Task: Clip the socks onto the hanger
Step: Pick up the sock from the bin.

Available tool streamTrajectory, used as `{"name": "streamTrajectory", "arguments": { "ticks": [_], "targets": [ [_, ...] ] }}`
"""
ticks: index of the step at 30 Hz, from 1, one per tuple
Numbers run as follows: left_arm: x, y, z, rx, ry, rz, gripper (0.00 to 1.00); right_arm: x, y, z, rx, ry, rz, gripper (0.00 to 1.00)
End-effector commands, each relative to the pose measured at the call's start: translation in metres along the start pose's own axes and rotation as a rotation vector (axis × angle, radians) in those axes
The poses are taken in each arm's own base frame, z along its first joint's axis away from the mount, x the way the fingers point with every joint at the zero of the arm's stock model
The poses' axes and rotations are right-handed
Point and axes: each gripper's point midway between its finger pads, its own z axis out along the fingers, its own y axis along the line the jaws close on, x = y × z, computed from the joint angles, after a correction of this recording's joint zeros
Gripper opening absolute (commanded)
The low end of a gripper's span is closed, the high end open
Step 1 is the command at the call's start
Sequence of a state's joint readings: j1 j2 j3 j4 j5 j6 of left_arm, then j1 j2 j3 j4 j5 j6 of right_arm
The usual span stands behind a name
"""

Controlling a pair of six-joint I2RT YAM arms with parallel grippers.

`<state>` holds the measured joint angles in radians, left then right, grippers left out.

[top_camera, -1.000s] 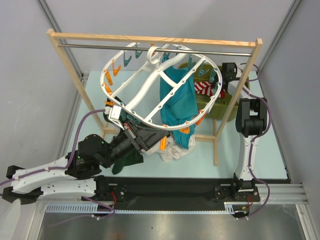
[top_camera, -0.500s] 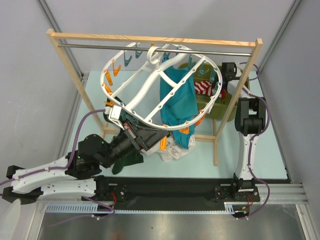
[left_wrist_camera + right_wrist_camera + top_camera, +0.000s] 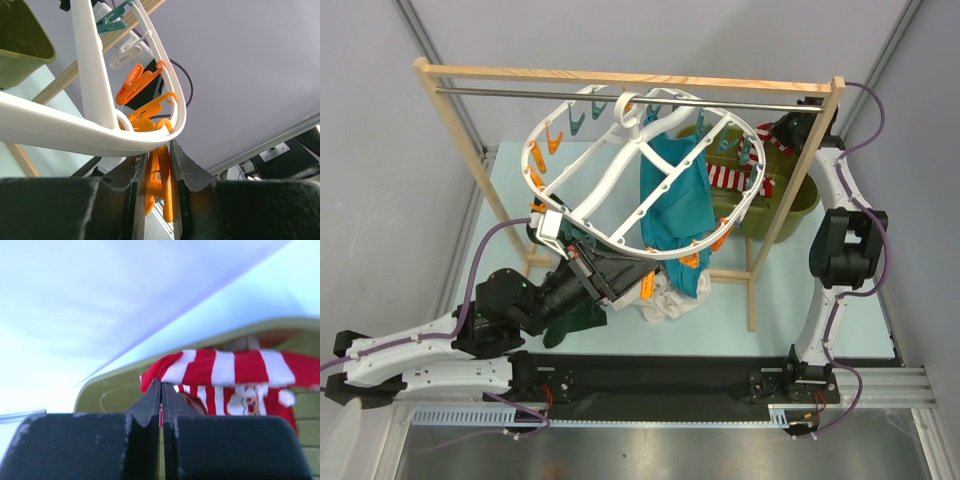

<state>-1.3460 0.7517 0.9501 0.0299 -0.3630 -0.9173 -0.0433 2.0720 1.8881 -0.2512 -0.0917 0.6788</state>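
Note:
The white round hanger [image 3: 620, 195] hangs tilted from the rod, with orange and teal clips on its rim. My left gripper [image 3: 552, 228] is at its lower left rim, shut on an orange clip [image 3: 161, 175] just under the rim [image 3: 75, 132]; in the left wrist view the gripper [image 3: 158, 150] squeezes the clip. My right gripper [image 3: 780, 130] is high at the back right, shut on a red-and-white striped sock [image 3: 728, 178] above the olive bin [image 3: 800, 200]. In the right wrist view the gripper [image 3: 161, 382] pinches the sock [image 3: 225, 367]; another striped sock lies below it.
A wooden rack [image 3: 620, 77] with a metal rod spans the back. A teal garment [image 3: 670, 190] is clipped to the hanger. A white cloth [image 3: 665, 300] and a dark green garment [image 3: 575, 318] lie beneath the left arm. A rack post [image 3: 752, 290] stands in the middle right.
My right arm has swung up and back, with its gripper now near the rack's top right corner above the bin. The left arm and hanger have not moved.

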Motion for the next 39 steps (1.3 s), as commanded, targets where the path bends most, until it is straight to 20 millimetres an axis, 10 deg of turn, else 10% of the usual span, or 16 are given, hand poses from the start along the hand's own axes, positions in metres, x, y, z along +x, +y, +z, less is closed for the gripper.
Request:
{"name": "streamTrajectory", "arguments": {
  "ticks": [1,19,39],
  "targets": [
    [0.001,-0.001,0.003,0.01,-0.006,-0.004,0.0,-0.017,0.017,-0.014,-0.077,-0.015,-0.055,0.0],
    [0.006,-0.001,0.009,0.006,0.005,-0.007,0.0,0.081,-0.062,0.021,0.102,0.183,0.007,0.06],
    [0.0,0.001,0.002,0.006,-0.014,-0.002,0.0,0.03,-0.077,0.008,0.249,0.021,0.175,0.76]
  ]
}}
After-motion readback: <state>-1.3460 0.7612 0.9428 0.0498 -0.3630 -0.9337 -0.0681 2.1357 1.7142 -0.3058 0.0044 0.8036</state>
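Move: Below the right hand, about 17 cm down, 6 cm to its left and level with it in reach, the Santa-face sock lies on the bin floor. The striped sock still hangs from the right fingertips, its middle some 6 cm lower and 3 cm left, 1 cm nearer. The bin's right rim runs about 8 cm right, 3 cm back and 9 cm below. From the left hand the Santa-face sock is roughly 50 cm ahead, 24 cm right, 37 cm below. Lowering the still-pinched striped sock back into the bin, the right hand sinks about 12 cm, draws back some 3 cm and tips its fingers farther down towards the Santa-face sock. Low in the bin the fingers open wide and let go of the striped sock; then, keeping its height, the hand shifts about 4 cm right while turning clockwise. ##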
